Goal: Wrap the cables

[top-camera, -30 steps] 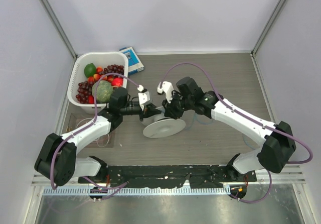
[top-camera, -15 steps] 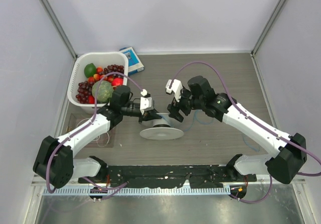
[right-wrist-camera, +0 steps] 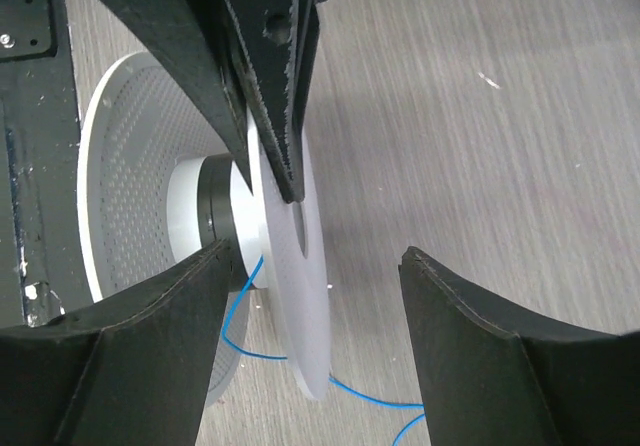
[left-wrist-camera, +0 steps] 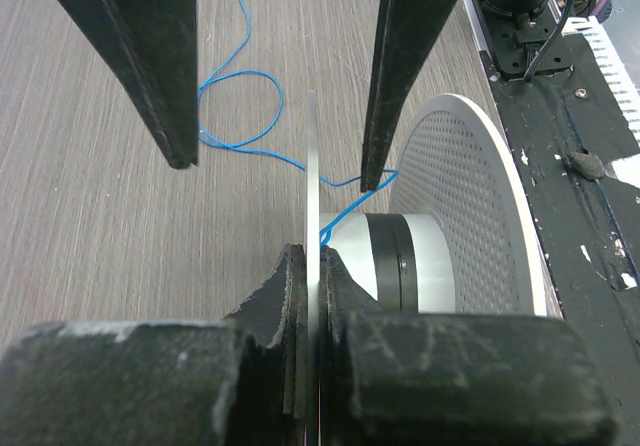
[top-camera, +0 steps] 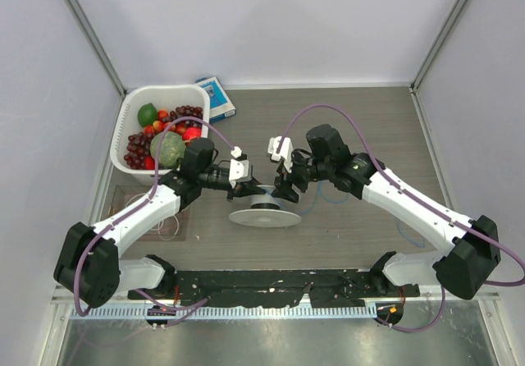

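A white spool [top-camera: 264, 212] stands on its edge mid-table. My left gripper [top-camera: 244, 187] is shut on its thin far flange [left-wrist-camera: 312, 156], the pads clamped on either side. The thin blue cable [left-wrist-camera: 240, 73] runs from the spool's hub [left-wrist-camera: 385, 256] out over the table in loose loops. My right gripper [top-camera: 285, 187] is open, and its fingers [left-wrist-camera: 150, 56] straddle the same flange [right-wrist-camera: 300, 296] without touching it. Below the flange the blue cable [right-wrist-camera: 366, 399] trails between the right fingers. More blue cable [top-camera: 328, 195] lies under the right arm.
A white basket [top-camera: 121, 132] of fruit stands at the back left, with a blue and white box [top-camera: 216, 97] beside it. A tan mat [top-camera: 131, 210] with faint thin wires lies at the left. A black rail [top-camera: 271, 284] runs along the near edge.
My right gripper has opened and drawn back from the spool, then eased in a little. The spool has tipped up more onto its edge in the left gripper's hold.
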Action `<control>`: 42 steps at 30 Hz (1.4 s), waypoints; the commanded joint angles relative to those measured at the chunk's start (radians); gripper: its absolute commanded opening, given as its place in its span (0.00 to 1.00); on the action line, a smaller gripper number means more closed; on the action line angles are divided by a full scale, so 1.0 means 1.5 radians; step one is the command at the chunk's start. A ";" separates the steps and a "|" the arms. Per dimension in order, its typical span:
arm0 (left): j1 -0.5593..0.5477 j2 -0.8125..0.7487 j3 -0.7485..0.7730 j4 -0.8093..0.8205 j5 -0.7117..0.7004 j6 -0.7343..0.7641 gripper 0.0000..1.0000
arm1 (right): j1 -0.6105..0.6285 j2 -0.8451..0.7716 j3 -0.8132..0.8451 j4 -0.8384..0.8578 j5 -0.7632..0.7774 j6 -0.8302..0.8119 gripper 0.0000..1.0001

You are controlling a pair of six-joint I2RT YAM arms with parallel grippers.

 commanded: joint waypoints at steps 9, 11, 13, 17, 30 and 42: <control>-0.002 -0.034 0.007 0.102 0.027 -0.036 0.00 | 0.002 0.020 -0.049 0.104 -0.039 -0.011 0.61; -0.001 -0.037 0.005 0.105 0.027 -0.037 0.00 | 0.002 0.020 -0.051 0.117 -0.039 -0.001 0.56; -0.001 -0.037 0.003 0.107 0.025 -0.039 0.00 | 0.002 0.020 -0.053 0.125 -0.042 0.006 0.54; -0.001 -0.040 -0.005 0.130 0.016 -0.053 0.00 | 0.001 0.019 -0.061 0.141 -0.044 0.017 0.46; 0.003 -0.041 -0.010 0.145 -0.008 -0.090 0.13 | 0.002 0.015 -0.071 0.141 -0.020 0.016 0.01; -0.001 -0.018 -0.004 0.153 -0.016 -0.107 0.35 | 0.002 0.018 -0.066 0.150 -0.023 0.019 0.01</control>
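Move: The far flange of the upright spool is already in the left fingers; its top rim, just beyond the left fingertips, is the right hand's target. That spot lies about 2 cm left of and 3 cm below the open right fingers. From the right hand, the hub is about 3 cm back, 3 cm left and 11 cm down; the near flange is about 6 cm back, 4 cm left and 12 cm down. Loose blue cable lies 9 cm to its right and 20 cm below. The right fingers pinch the far flange's rim beside the left hand's grip, with the cable at their tips: the hand sinks about 3 cm astride the rim, eases 1 cm left, then closes. Once that grip has shut, the left fingers let go, opening about a third; the left hand rises some 2 cm in all, its fingers still astride the flange. ##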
